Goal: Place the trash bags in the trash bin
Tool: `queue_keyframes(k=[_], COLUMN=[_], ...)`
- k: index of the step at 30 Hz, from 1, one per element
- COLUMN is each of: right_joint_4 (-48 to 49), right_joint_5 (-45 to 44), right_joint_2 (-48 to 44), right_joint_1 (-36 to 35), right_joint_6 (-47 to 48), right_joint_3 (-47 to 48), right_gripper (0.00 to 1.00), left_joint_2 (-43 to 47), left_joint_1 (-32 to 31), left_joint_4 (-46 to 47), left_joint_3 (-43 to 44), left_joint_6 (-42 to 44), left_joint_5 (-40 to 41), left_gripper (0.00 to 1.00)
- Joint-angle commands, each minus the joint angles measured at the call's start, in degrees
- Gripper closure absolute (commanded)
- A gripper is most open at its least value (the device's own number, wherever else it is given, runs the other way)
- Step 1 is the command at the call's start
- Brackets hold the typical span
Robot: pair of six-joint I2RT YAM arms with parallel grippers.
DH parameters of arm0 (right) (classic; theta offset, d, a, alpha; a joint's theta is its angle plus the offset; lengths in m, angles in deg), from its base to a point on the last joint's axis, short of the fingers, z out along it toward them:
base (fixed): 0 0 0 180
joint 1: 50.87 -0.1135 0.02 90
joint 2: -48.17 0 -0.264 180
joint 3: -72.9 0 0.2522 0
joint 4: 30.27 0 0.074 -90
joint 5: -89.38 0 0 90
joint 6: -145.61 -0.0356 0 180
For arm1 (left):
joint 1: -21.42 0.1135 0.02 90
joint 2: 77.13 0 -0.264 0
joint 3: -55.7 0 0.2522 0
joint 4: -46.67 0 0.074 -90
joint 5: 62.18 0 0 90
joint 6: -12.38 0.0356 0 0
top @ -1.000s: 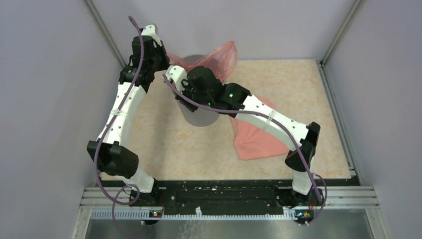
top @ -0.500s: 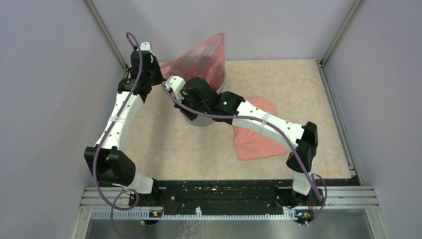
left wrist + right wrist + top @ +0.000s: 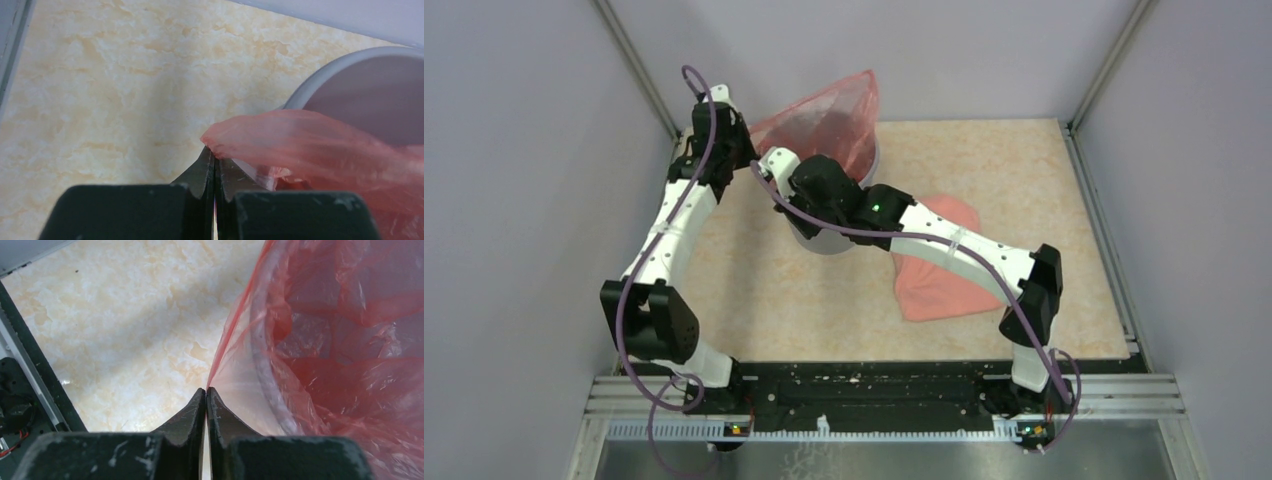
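A translucent orange-red trash bag (image 3: 824, 118) is stretched over the mouth of the grey trash bin (image 3: 826, 240) at the back of the table. My left gripper (image 3: 742, 152) is shut on the bag's edge (image 3: 260, 137) left of the bin's rim (image 3: 320, 75). My right gripper (image 3: 796, 215) is shut on the bag's near edge (image 3: 235, 360), with the film draped over the rim and into the bin (image 3: 345, 340). A second salmon-pink trash bag (image 3: 934, 280) lies flat on the table to the right, partly under my right arm.
Grey walls stand close at the left, back and right. The marbled table top (image 3: 1004, 170) is bare left of the bin. A black rail (image 3: 874, 385) runs along the near edge by the arm bases.
My left gripper lowered the bag's edge, and the bag still stands in a peak over the bin. My right gripper moved slightly down at the bin's near rim.
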State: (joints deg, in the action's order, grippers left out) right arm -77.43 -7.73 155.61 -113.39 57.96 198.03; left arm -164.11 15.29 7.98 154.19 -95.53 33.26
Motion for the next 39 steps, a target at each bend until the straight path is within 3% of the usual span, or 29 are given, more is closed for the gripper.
queue_keyframes(k=[1, 4, 9, 12, 21, 28, 31, 35, 39], right_joint_4=[-2.2, -2.8, -5.0, -7.5, -15.6, -19.6, -21.3, -24.6, -20.8], right_joint_5=[-0.7, -0.5, 0.9, 1.4, -19.6, -21.8, -23.4, -34.8, -33.6], right_joint_2=[-2.5, -3.2, -4.4, -5.6, -5.5, -1.9, -0.9, 0.2, -3.5], right_joint_1=[-1.1, -1.1, -1.1, -1.1, 0.1, 4.9, 7.4, 8.2, 9.2], right_joint_6=[-1.2, -1.2, -1.9, -4.1, -7.4, -5.8, -5.8, -6.1, -8.0], right_joint_3=[0.7, 0.7, 2.8, 6.6, 19.9, 27.0, 26.2, 25.5, 19.6], right_gripper=[0.93, 0.85, 0.59, 0.5, 0.3, 0.28, 0.28, 0.28, 0.26], left_joint_2=[-2.7, -4.0, -3.7, -3.6, -5.2, -6.4, -6.8, -6.8, -7.0], left_joint_1=[0.9, 0.9, 0.9, 0.9, 0.8, -0.1, -0.8, -1.2, -1.5], left_joint_4=[7.1, 7.4, 10.1, 11.3, 12.0, 11.8, 11.3, 10.9, 10.5], left_joint_3=[1.2, 1.8, 0.7, 0.6, 1.3, 2.2, 2.6, 2.7, 3.0], left_joint_6=[-0.6, -1.1, -1.4, -1.1, -0.6, -0.5, -0.2, -0.1, -0.1], left_joint_5=[-1.5, -3.1, -7.3, -9.0, -13.9, -15.6, -15.7, -15.4, -15.3], left_gripper=[1.0, 1.0, 1.0, 1.0, 1.0, 1.0, 1.0, 1.0, 1.0])
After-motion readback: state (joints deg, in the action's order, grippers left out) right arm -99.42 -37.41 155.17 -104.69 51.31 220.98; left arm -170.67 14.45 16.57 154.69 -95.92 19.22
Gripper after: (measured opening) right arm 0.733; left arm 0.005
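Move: The right hand is at the near-left rim of the trash bin. The bag's right edge, its next reach, lies about 17 cm ahead of it and 16 cm to its right, roughly level in height. The bin's middle is some 15 cm ahead, 7 cm right and 14 cm below; the pink cloth about 7 cm ahead, 30 cm right and 28 cm down. From the left hand, the bin's middle is about 15 cm right, 3 cm back and 14 cm below. The right fingers let go of the bag's near edge, opening wide as the hand sinks a little. It then swings about 15 cm to the right, rises some 15 cm and comes down 5, going forward towards the bag's right edge and turning nearly 40 degrees clockwise. The left hand keeps its pinch on the bag's left edge, easing a few centimetres forward, then right towards the bin. ##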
